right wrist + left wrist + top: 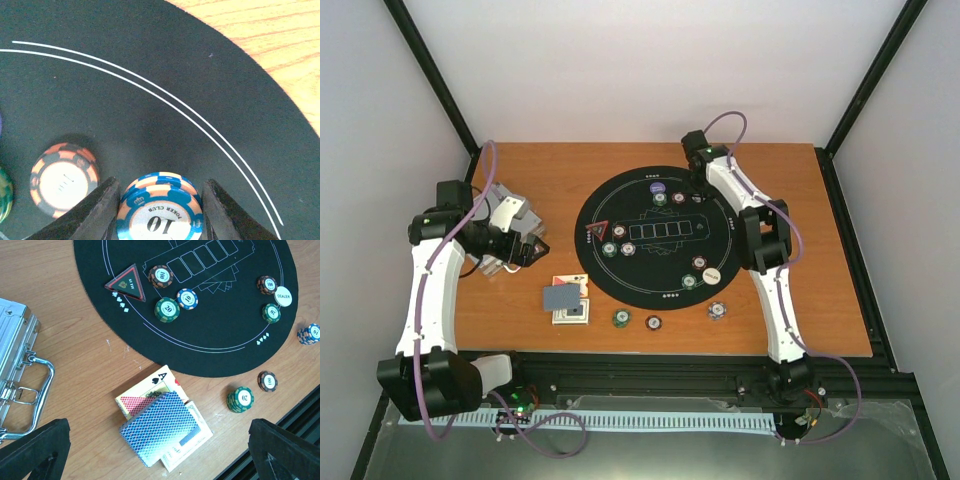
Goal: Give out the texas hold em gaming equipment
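A blue-backed deck of playing cards (160,427) lies on an ace-of-spades card box (145,392) on the wood, left of the mat in the top view (563,297). My left gripper (160,460) hovers open above the deck, nothing between its fingers. My right gripper (160,186) sits low on the mat's far right part (700,190), shut on a small stack of blue-white "10" chips (160,212). A brown chip (62,179) lies just left of it. The white dealer button (283,296) rests on the mat with several other chips, such as a green "20" (167,309).
The round black mat (650,268) fills the table's middle, with a triangular marker (127,284) on it. A silver case (15,365) stands at the left. Off the mat near the front lie green (240,399), brown (267,381) and blue (309,333) chips.
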You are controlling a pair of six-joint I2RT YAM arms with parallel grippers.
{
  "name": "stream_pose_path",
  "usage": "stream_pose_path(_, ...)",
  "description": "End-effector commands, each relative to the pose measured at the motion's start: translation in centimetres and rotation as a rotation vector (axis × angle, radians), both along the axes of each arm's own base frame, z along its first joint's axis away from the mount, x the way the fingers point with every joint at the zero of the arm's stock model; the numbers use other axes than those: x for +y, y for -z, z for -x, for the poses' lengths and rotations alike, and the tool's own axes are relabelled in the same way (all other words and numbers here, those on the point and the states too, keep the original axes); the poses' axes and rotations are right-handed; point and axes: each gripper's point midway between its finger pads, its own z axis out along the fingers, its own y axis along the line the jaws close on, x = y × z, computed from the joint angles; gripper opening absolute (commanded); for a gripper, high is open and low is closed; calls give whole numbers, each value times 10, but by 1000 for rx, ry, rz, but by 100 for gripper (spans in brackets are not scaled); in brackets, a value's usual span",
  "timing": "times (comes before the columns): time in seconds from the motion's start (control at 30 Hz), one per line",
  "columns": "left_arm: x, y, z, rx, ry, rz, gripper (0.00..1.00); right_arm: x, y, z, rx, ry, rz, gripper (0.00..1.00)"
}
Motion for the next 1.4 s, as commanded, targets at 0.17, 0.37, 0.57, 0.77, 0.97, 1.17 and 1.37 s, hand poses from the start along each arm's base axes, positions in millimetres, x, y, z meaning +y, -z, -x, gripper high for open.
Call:
stream_pose_path(0.17, 2, -9, -10, -36, 8, -5, 100, -1, 26, -19, 16, 33, -50, 18)
stream_pose_path(0.37, 2, -7, -11, -32, 9, 1, 100, -4, 37, -23, 28, 53, -83, 23)
stream_pose_path(0.57, 3, -4, -12, -34, 12, -8, 100, -3, 34, -24, 27, 43, -90, 43)
stream_pose_path(0.77, 3, -4, -11, -32, 11, -4, 100, -5, 2, -27, -19, 37, -91, 54)
stream_pose_path(0.97, 1, -4, -9, -29, 3, 7, 100, -13, -45, -13, -54, 36, -72, 56)
stream_pose_path(1.17, 1, -3, -8, -26, 1, 10, 100, -19, -69, 53, -47, 21, -65, 61)
stream_pose_path(1.37, -1, -6, -4, -39, 7, 13, 100, -16, -61, 183, -32, -18, 6, 74)
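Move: My right hand holds the blue 10 chips low over the mat's far right side. The bare patch of mat they are meant for is about 2 cm ahead and 3 cm below. The brown chip lies about 5 cm left and 1 cm ahead, the green chip some 10 cm left and 1 cm ahead, and the purple button 11 cm left, 4 cm ahead. From my left hand that patch is roughly 30 cm ahead, 39 cm right, 20 cm below. I lower the blue chips with my right hand about 3 cm while easing 2 cm forward onto the mat beside the brown chip, pause there, then open the fingers and let go. Then I lift and quickly draw back towards my base, about 11 cm back and 9 cm up, opening farther as I leave. ##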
